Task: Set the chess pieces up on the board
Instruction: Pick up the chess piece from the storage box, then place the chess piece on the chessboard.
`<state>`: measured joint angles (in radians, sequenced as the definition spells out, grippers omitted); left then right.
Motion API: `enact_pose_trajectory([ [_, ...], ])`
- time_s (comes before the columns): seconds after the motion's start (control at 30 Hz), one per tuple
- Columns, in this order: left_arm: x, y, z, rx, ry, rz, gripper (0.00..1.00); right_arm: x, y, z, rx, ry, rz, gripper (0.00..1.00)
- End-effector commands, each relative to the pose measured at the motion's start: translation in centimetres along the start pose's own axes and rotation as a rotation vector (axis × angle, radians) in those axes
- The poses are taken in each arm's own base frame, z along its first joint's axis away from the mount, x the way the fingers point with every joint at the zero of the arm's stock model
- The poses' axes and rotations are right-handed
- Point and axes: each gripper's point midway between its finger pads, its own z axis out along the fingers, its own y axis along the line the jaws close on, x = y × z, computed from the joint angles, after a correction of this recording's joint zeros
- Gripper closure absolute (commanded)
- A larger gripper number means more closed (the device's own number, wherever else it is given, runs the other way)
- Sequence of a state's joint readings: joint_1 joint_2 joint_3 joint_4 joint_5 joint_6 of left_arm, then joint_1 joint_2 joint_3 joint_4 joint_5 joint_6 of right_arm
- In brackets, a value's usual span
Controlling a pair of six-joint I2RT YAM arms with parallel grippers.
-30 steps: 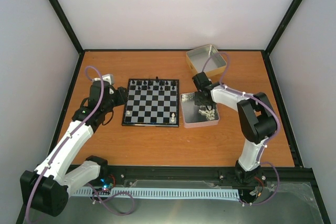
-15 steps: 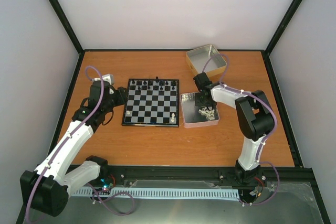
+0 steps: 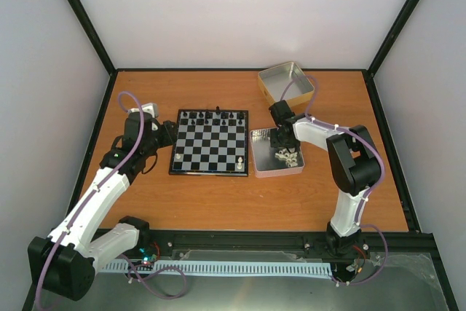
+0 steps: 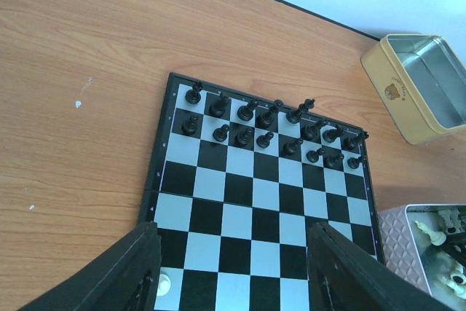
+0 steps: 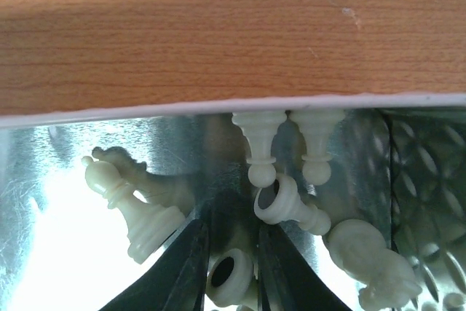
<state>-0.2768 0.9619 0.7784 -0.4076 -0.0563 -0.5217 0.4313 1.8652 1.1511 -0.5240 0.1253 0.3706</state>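
The board (image 3: 210, 143) lies at the table's middle, with black pieces along its far rows. Two white chess pieces (image 3: 241, 159) stand near its front right corner. My left gripper (image 3: 169, 135) hovers at the board's left edge, open and empty. In the left wrist view its fingers (image 4: 109, 274) straddle the board (image 4: 262, 202), and one white piece (image 4: 164, 282) stands by the left finger. My right gripper (image 5: 231, 267) reaches down into the shallow tin (image 3: 255, 152) and is shut on a lying white chess piece (image 5: 231, 276). Several more white pieces (image 5: 138, 213) lie around it.
A gold tin (image 3: 286, 81) sits at the back right, also visible as the gold tin (image 4: 429, 89) in the left wrist view. The shallow tin's rim (image 5: 218, 107) runs across the right wrist view, bare wood beyond it. Black pieces (image 4: 255, 125) fill the board's far two rows.
My right arm has shifted slightly inside the tin, its elbow drawing in a little. The left arm and the pieces on the board have not moved.
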Motion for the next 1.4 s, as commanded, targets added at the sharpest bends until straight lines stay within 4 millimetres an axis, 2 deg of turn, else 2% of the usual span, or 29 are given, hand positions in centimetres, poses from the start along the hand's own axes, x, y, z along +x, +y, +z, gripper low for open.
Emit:
enact_pose_trajectory([
  [0.0,-0.8,-0.4,-0.3,0.02,-0.027,-0.013,0.44,1.5,-0.7,0.4,0.01,0.059,-0.006,0.82],
  [0.1,-0.8,-0.6,-0.3,0.029,-0.027,-0.011,0.44,0.7,-0.4,-0.1,-0.011,0.016,0.019,0.83],
  [0.23,-0.7,-2.0,-0.3,0.109,-0.021,0.009,0.44,-1.1,0.7,-1.7,-0.077,-0.063,0.08,0.83],
  [0.4,0.6,-5.9,-0.6,0.353,0.027,0.038,0.42,-2.6,2.1,-3.9,-0.189,-0.142,0.208,0.82],
  [0.7,4.0,-11.6,-0.7,0.649,0.102,0.011,0.4,-2.0,5.1,-5.9,-0.454,-0.123,0.468,0.81],
  [0.87,6.8,-15.9,-0.2,0.78,0.151,0.03,0.39,-1.6,6.0,-7.7,-0.612,-0.124,0.652,0.81],
  [1.07,10.3,-21.5,0.7,0.868,0.206,0.141,0.39,-1.0,5.6,-10.0,-0.727,-0.134,0.821,0.81],
  [1.23,11.4,-23.9,1.9,0.902,0.233,0.172,0.4,-0.4,4.7,-12.0,-0.791,-0.154,0.927,0.81],
  [1.37,12.1,-25.9,1.8,0.986,0.251,0.172,0.41,0.1,4.1,-12.9,-0.836,-0.155,1.0,0.81],
])
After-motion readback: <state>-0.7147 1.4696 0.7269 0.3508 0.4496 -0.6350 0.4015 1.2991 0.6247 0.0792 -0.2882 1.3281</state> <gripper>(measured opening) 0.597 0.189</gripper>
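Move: Right between the right hand's fingertips, down in the pink-rimmed box, lies the white piece. From that hand a loose piece lies about 4 cm left and 3 cm ahead, a pair at the far wall about 6 cm ahead and 1 cm right, and the heap roughly 4 cm back and 2 cm right. From the left hand, the white piece is some 40 cm right, 5 cm ahead and 19 cm lower. Lifting the white piece out of the box in an already nearly shut pinch, the right hand rises about 11 cm while easing back and left, rolling until its fingers swing from down towards the left hand. The left hand sweeps right over the board towards the piece, ending slightly back and lower, turning some 45 degrees clockwise with its fingers still well apart. ##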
